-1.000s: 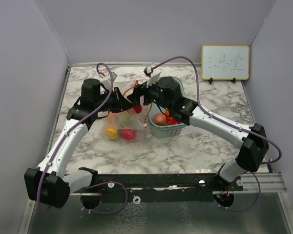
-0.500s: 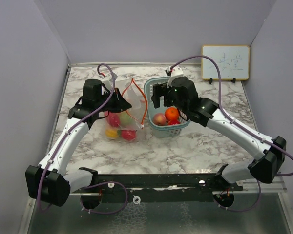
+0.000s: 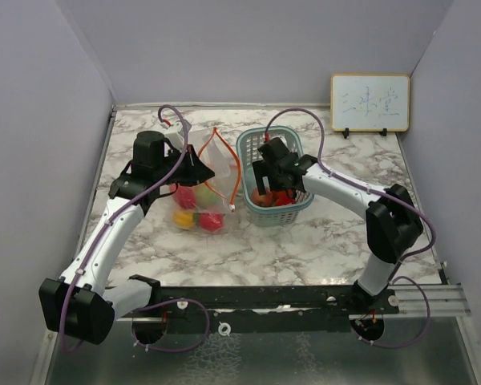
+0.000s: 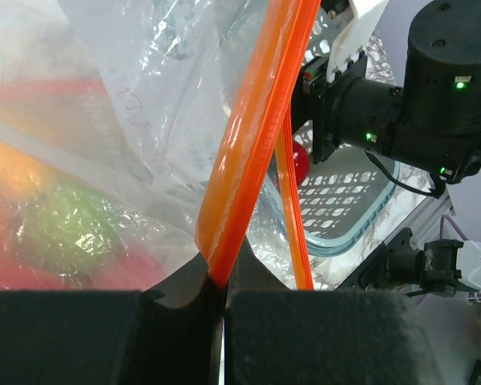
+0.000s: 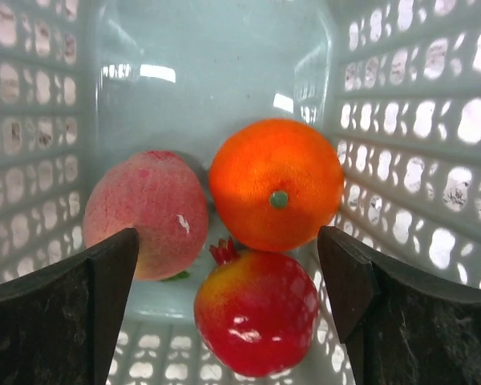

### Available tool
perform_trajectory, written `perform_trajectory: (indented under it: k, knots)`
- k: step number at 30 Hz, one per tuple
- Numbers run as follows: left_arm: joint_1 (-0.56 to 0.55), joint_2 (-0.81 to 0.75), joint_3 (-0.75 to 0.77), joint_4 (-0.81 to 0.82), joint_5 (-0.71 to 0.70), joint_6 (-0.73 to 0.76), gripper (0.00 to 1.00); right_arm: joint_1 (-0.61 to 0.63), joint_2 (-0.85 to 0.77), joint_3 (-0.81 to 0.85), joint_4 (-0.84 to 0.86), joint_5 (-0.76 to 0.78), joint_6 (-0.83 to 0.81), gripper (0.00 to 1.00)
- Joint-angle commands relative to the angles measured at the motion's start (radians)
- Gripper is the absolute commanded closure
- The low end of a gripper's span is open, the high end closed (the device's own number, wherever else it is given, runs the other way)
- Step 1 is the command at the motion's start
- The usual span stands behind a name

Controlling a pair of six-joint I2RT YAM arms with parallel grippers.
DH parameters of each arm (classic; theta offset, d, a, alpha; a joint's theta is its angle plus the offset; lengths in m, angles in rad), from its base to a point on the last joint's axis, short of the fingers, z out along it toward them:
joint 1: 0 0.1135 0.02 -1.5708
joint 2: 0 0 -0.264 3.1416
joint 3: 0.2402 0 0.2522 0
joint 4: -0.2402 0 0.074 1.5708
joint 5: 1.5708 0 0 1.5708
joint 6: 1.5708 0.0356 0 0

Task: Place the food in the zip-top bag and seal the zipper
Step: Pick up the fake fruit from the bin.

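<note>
The clear zip-top bag [image 3: 202,192] lies left of the teal basket [image 3: 248,146] and holds several toy fruits [image 3: 211,220]. My left gripper [image 3: 194,166] is shut on the bag's orange zipper strip [image 4: 248,152], holding the mouth up. My right gripper [image 3: 270,183] is open, pointing down inside the basket. In the right wrist view its fingers [image 5: 72,309] straddle a red pomegranate [image 5: 255,313], with an orange [image 5: 276,183] and a pink peach [image 5: 144,212] just beyond.
A small whiteboard [image 3: 369,103] stands at the back right. Purple walls close in the marble table [image 3: 321,241] on three sides. A black rail runs along the near edge.
My right gripper has moved from the bag's mouth to the right and dropped down into the basket, over the fruits. My left gripper keeps hold of the zipper strip.
</note>
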Motion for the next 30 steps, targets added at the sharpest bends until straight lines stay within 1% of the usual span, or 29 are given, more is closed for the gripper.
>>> perform_trajectory:
  k: [1,9,13,16,17,19,20,23,25,26,27,28,29,30]
  knots:
    - [0.002,-0.023,0.005,0.001,-0.001,0.021,1.0,-0.006,0.102,0.018,0.0,0.065,0.01,0.06]
    - [0.002,-0.03,0.011,-0.019,-0.003,0.038,1.0,-0.012,0.262,0.052,0.01,0.046,0.019,0.08]
    - [0.002,-0.029,0.009,-0.022,-0.004,0.043,1.0,-0.012,0.254,0.035,0.019,0.04,0.006,0.1]
    - [0.002,-0.025,0.003,-0.013,0.001,0.039,1.0,-0.012,0.217,0.019,0.047,0.032,-0.012,0.15]
    - [0.003,-0.022,0.002,-0.008,0.004,0.036,1.0,-0.012,0.208,0.022,0.048,0.028,-0.016,0.21]
    - [0.002,-0.02,-0.001,-0.002,0.011,0.032,1.0,-0.012,0.195,0.03,0.047,0.02,-0.021,0.38]
    - [0.003,-0.02,-0.003,-0.001,0.013,0.03,1.0,-0.012,0.186,0.033,0.047,0.013,-0.026,0.41]
    - [0.002,-0.022,-0.004,-0.001,0.011,0.03,1.0,-0.013,0.154,0.051,0.033,0.01,-0.037,0.42]
    - [0.002,-0.026,-0.006,-0.001,0.009,0.031,1.0,-0.012,0.135,0.065,0.016,0.01,-0.044,0.49]
    - [0.002,-0.027,-0.006,-0.002,0.007,0.03,1.0,-0.012,0.126,0.067,0.012,0.006,-0.049,0.57]
    - [0.003,-0.029,-0.006,-0.001,0.006,0.032,1.0,-0.012,0.117,0.069,0.006,0.001,-0.052,0.7]
    - [0.002,-0.031,-0.006,-0.001,0.006,0.032,1.0,-0.012,0.108,0.071,0.001,-0.001,-0.052,0.81]
    - [0.002,-0.032,-0.007,-0.001,0.006,0.031,1.0,-0.012,0.095,0.074,0.001,-0.007,-0.051,0.89]
    - [0.002,-0.03,-0.007,0.0,0.006,0.031,1.0,-0.012,0.076,0.076,0.006,-0.016,-0.052,0.93]
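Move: Down in the bin, the orange lies some 3 cm ahead of the open right hand, about in line sideways and roughly 6 cm below. The pomegranate sits at that same depth some 3 cm behind the hand, and the peach about 6 cm to the hand's left and 1 cm ahead. From the left hand the orange is about 7 cm ahead, 17 cm right and 21 cm below. Reaching forward about 4 cm with fingers wide, the right hand then drops some 6 cm over the orange, the fingers passing down either side of it. Easing back a couple of centimetres, it closes partway and pinches the orange from both sides, then begins to rise by about 1 cm. The left hand stays put, still holding the bag by its zipper edge. ##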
